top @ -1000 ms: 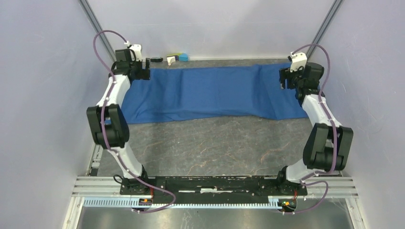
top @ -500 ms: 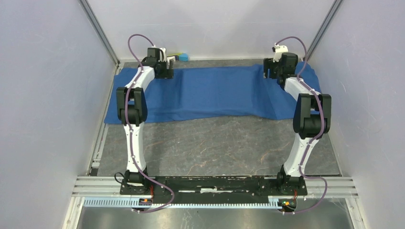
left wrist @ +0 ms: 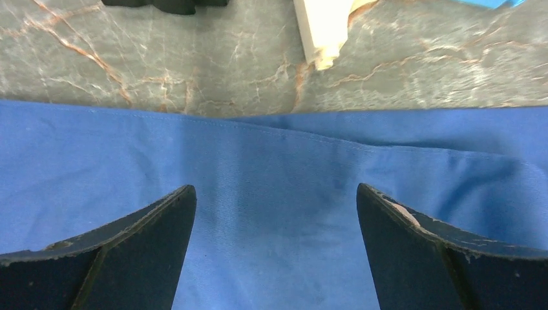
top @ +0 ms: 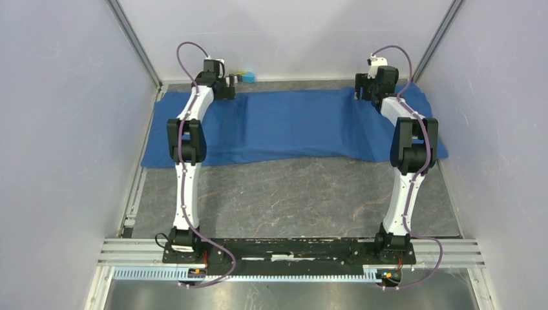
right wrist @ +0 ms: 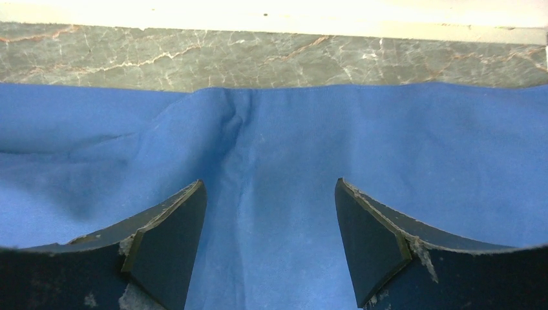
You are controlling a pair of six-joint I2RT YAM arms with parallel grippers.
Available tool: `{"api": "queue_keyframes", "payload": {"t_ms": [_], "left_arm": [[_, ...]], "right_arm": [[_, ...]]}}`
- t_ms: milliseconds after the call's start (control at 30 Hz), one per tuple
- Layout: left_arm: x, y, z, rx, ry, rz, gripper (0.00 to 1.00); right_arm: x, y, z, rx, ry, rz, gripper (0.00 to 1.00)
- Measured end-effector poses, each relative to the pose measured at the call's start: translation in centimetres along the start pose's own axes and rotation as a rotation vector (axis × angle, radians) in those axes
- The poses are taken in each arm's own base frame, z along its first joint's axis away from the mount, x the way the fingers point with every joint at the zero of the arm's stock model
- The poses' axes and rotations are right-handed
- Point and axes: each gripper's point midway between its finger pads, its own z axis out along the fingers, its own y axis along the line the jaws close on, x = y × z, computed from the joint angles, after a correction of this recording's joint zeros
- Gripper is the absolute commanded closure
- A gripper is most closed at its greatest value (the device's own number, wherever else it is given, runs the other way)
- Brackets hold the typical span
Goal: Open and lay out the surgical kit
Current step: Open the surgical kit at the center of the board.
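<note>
The surgical kit's blue cloth wrap [top: 294,126] lies spread flat across the far part of the table. Both arms reach straight out to its far edge. My left gripper [top: 226,92] hovers over the far left part of the cloth, and in its wrist view the gripper [left wrist: 274,190] is open, with only blue cloth [left wrist: 271,168] between the fingers. My right gripper [top: 362,92] is over the far right part. Its wrist view shows that gripper [right wrist: 268,184] open above a soft crease [right wrist: 234,126] in the cloth. Neither gripper holds anything.
Small items lie past the cloth at the back wall: a blue piece [top: 247,77], a cream block [left wrist: 322,29] and a black part [left wrist: 169,5]. Bare marble tabletop [top: 284,200] stretches between the cloth and the arm bases. Side walls stand close on both sides.
Both arms have straightened from bent, outward poses. The grippers have moved inward and farther back along the cloth's far edge. The cloth's left and right ends now show.
</note>
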Motion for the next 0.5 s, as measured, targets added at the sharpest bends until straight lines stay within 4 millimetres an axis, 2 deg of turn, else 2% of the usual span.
{"api": "queue_keyframes", "payload": {"t_ms": [133,200,500], "left_arm": [[2.4,0.2,1.0,-0.023,0.072,0.007,0.03],[2.5,0.2,1.0,-0.025,0.08,0.003,0.06],[2.9,0.0,1.0,-0.015,0.093,0.001,0.43]], "right_arm": [[1.0,0.2,0.3,-0.013,0.023,0.003,0.2],[1.1,0.4,0.4,-0.019,0.026,0.004,0.2],[1.4,0.7,0.4,-0.035,0.029,0.006,0.21]]}}
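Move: The surgical kit's blue cloth lies right under the left hand: the patch between its open fingers is some 3 cm below and about 1 cm back, with the cloth's far edge about 3 cm ahead. A white block stands roughly 10 cm ahead and 3 cm to the right, a black box 11 cm ahead and 6 cm to the left. From the right hand, that patch is some 60 cm left, about level in reach, and 6 cm lower. The kit's blue cloth is met just inside its far edge by the left hand, which sinks about 3 cm and eases slightly back, its fingers tipping a little steeper. There it stays and closes its fingers by about a third, starting to gather the top layer between the tips. The right hand, over the cloth's other end, lowers only about 1.5 cm and stays open. ##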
